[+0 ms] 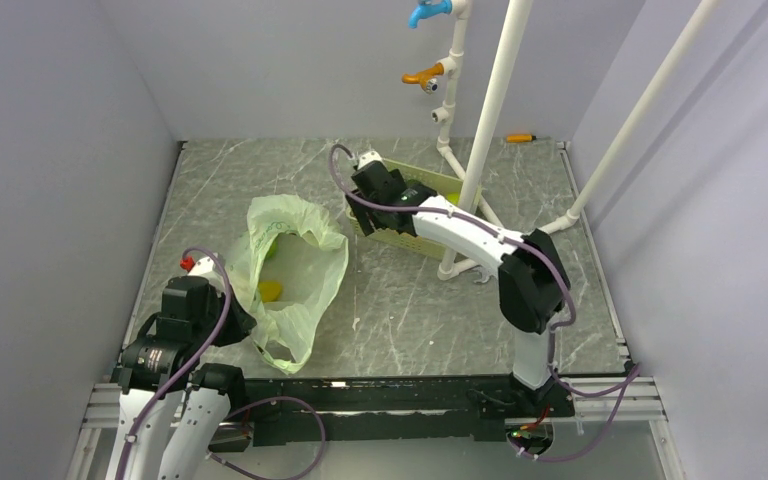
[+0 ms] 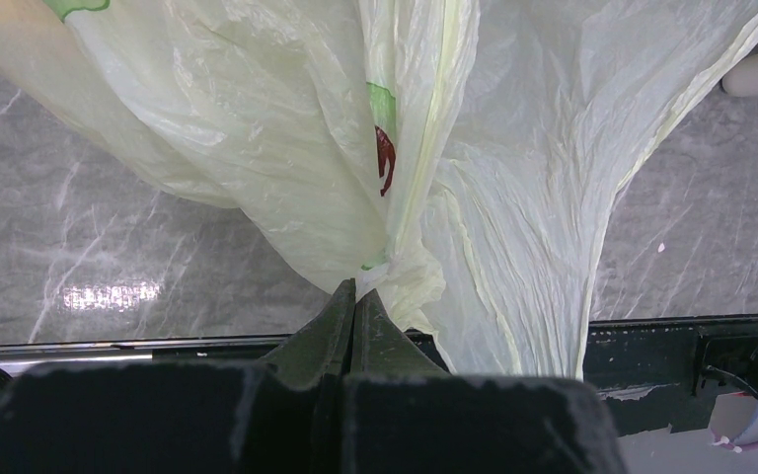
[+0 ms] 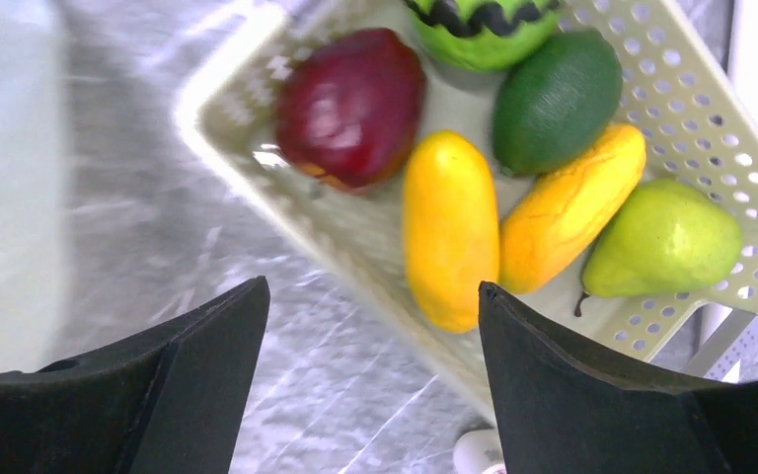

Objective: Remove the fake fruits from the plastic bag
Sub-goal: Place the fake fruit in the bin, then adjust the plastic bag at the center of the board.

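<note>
The pale-green plastic bag (image 1: 295, 265) lies open on the left of the marble table. Through its mouth show a yellow fake fruit (image 1: 271, 291) and a green one (image 1: 272, 248). My left gripper (image 2: 355, 291) is shut on a gathered fold of the bag (image 2: 286, 148) at its near end. My right gripper (image 3: 373, 296) hangs open and holds nothing, above the near-left corner of the beige slotted tray (image 3: 237, 148). In the tray lie a maroon fruit (image 3: 352, 107), a green ball with a zigzag band (image 3: 482, 25), two yellow oblong fruits (image 3: 449, 227) and a green pear (image 3: 663, 239).
A plain dark green oval fruit (image 3: 556, 99) also sits in the tray (image 1: 438, 182). A white pipe frame (image 1: 490, 110) rises at the tray's right end, with its foot (image 1: 450, 268) on the table. An orange item (image 1: 520, 137) lies at the back wall. Grey walls close in three sides.
</note>
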Robot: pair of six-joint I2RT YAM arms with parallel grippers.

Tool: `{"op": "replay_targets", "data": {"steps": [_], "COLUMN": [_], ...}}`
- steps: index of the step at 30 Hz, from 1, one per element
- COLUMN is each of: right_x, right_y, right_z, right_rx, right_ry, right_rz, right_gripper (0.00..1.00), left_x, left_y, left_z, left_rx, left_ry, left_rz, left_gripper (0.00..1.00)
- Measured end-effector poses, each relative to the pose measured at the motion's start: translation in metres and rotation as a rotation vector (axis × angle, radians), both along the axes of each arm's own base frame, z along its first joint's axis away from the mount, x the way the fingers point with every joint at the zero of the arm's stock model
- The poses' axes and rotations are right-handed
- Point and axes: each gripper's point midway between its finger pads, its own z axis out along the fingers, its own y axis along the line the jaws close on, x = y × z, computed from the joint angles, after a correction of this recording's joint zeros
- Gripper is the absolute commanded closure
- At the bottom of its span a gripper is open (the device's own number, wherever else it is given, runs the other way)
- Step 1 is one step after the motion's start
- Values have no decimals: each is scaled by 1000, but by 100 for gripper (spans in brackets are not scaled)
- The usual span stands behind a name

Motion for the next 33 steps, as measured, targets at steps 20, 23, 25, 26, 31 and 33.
{"op": "replay_targets", "data": {"steps": [20,23,25,26,31,33], "right_x": [-166,-166,-166,-166,-162,-158], "right_y": [201,214,217,219,230,238], "right_z": [76,28,4,-7,-25,-20], "right_rx": [620,583,562,553,552,573], "right_ry": [-89,-19,14,26,37,21], "right_rz": [688,699,697,696,688,685], "right_gripper": [49,50,50,50,49,49], "left_x": [-1,-2,-2,-3,-4,-3], "left_y": [0,0,0,-1,-8,-14], "left_z": [2,2,3,4,23,38], "left_rx": [-3,-4,-6,-9,-45,-75], "left_ry": [-13,-20,-24,-24,-55,-81], "left_rz": [0,0,-2,-3,-28,-53], "left_gripper": [100,100,100,100,100,100]}}
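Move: The right hand, empty at the bin, has the yellow fruit in the bag about 28 cm to its left, 16 cm back and 7 cm below. The green fruit in the bag lies some 11 cm farther out than that one, level with it sideways. The bin's middle is about 6 cm ahead of the right hand, 6 cm to its right and 8 cm below. From the left hand, shut on the bag's edge, the yellow fruit is about 12 cm straight ahead and 10 cm lower. The right hand swings up about 14 cm, leftward and back out of the bin, then drops steeply into the bag's open mouth towards the yellow fruit, ending some 24 cm left and 16 cm back of its start, turned about 40 degrees counter-clockwise with its left side rolled up and the empty fingers narrowed to half open. The left hand keeps its pinch on the bag's edge and holds still until near the end, when it lifts that edge about 4 cm. ##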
